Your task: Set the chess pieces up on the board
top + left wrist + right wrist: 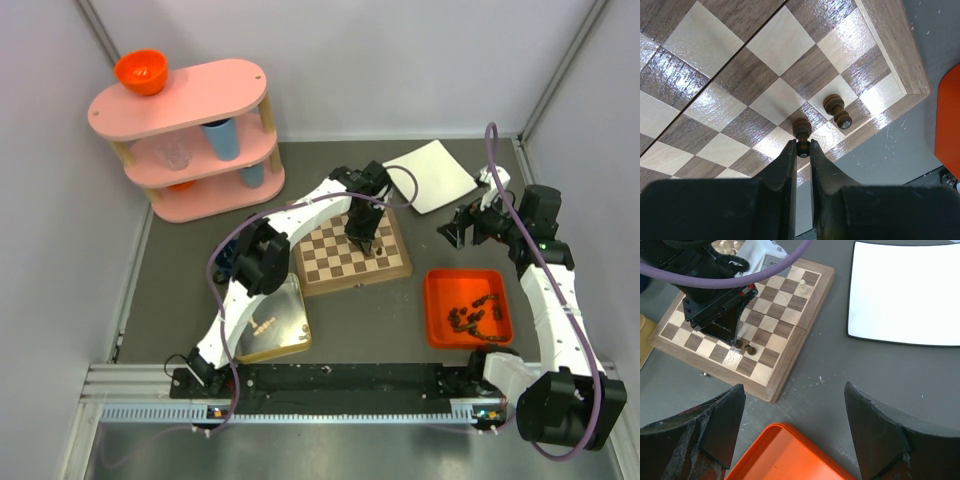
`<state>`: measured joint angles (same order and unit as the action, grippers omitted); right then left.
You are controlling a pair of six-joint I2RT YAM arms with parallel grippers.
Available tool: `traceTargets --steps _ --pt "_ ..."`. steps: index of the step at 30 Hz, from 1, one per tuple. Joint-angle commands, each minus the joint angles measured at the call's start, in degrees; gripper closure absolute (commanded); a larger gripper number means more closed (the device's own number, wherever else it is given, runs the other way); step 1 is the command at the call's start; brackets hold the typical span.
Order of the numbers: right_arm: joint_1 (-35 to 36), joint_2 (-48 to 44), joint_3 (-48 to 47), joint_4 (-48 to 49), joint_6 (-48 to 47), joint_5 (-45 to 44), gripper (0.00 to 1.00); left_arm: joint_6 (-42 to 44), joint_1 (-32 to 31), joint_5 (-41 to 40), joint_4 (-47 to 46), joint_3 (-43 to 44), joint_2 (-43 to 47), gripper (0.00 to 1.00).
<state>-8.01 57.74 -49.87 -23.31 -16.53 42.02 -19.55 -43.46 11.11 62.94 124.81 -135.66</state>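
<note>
My left gripper [801, 149] is shut on the head of a dark brown pawn [802, 131]. The pawn's base is at the board [765, 45], in the second row from the edge; I cannot tell if it touches. Another dark pawn [837, 111] stands one square to its right. From above, the left gripper [365, 243] hangs over the board's [330, 262] right half. My right gripper [794, 390] is open and holds nothing, above bare table between board [785, 330] and orange tray [785, 455]. A cream pawn [803, 287] stands near the board's far edge.
The orange tray [434, 300] at the right front holds several dark pieces [475, 315]. A silver tin [272, 320] lies left of the board, and a white sheet [430, 175] lies behind it. A pink shelf unit [190, 140] with an orange bowl [140, 70] stands at the back left.
</note>
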Motion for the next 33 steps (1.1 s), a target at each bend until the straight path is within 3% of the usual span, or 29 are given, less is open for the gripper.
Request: traceTargets --steps 1,13,33 --pt "-0.3 -1.0 -0.6 0.6 -0.8 -0.1 0.21 0.0 -0.1 0.7 -1.2 2.1 -0.5 0.89" --pt "-0.3 -0.9 -0.6 0.6 -0.8 -0.2 0.21 -0.2 -0.2 0.4 -1.3 2.1 -0.3 0.71" --pt "-0.3 -0.3 -0.5 0.4 -1.3 -0.4 0.2 -1.3 0.0 0.2 -3.2 1.7 4.5 0.57"
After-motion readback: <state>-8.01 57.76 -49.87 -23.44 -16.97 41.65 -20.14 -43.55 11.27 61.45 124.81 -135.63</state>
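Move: The dark pawn stands upright in the left fingertips, on a second-row square of the near right part of the chess board, its middle about 2 cm straight below the hand point. The other dark pawn stands about 3 cm to the right and 1 cm farther out. The board's near right corner lies some 10 cm right and 5 cm back, and the orange tray about 24 cm right and 13 cm back. From the right hand, the held pawn is roughly 17 cm left, 2 cm ahead and 17 cm below. Hold the left gripper in place low over the board, pointing down, and open its fingers steadily by roughly a quarter of their full range to let go of the dark pawn's head. Only near the end, with the fingers still opening, ease the hand about half a centimetre right and slightly forward, without lifting it. ##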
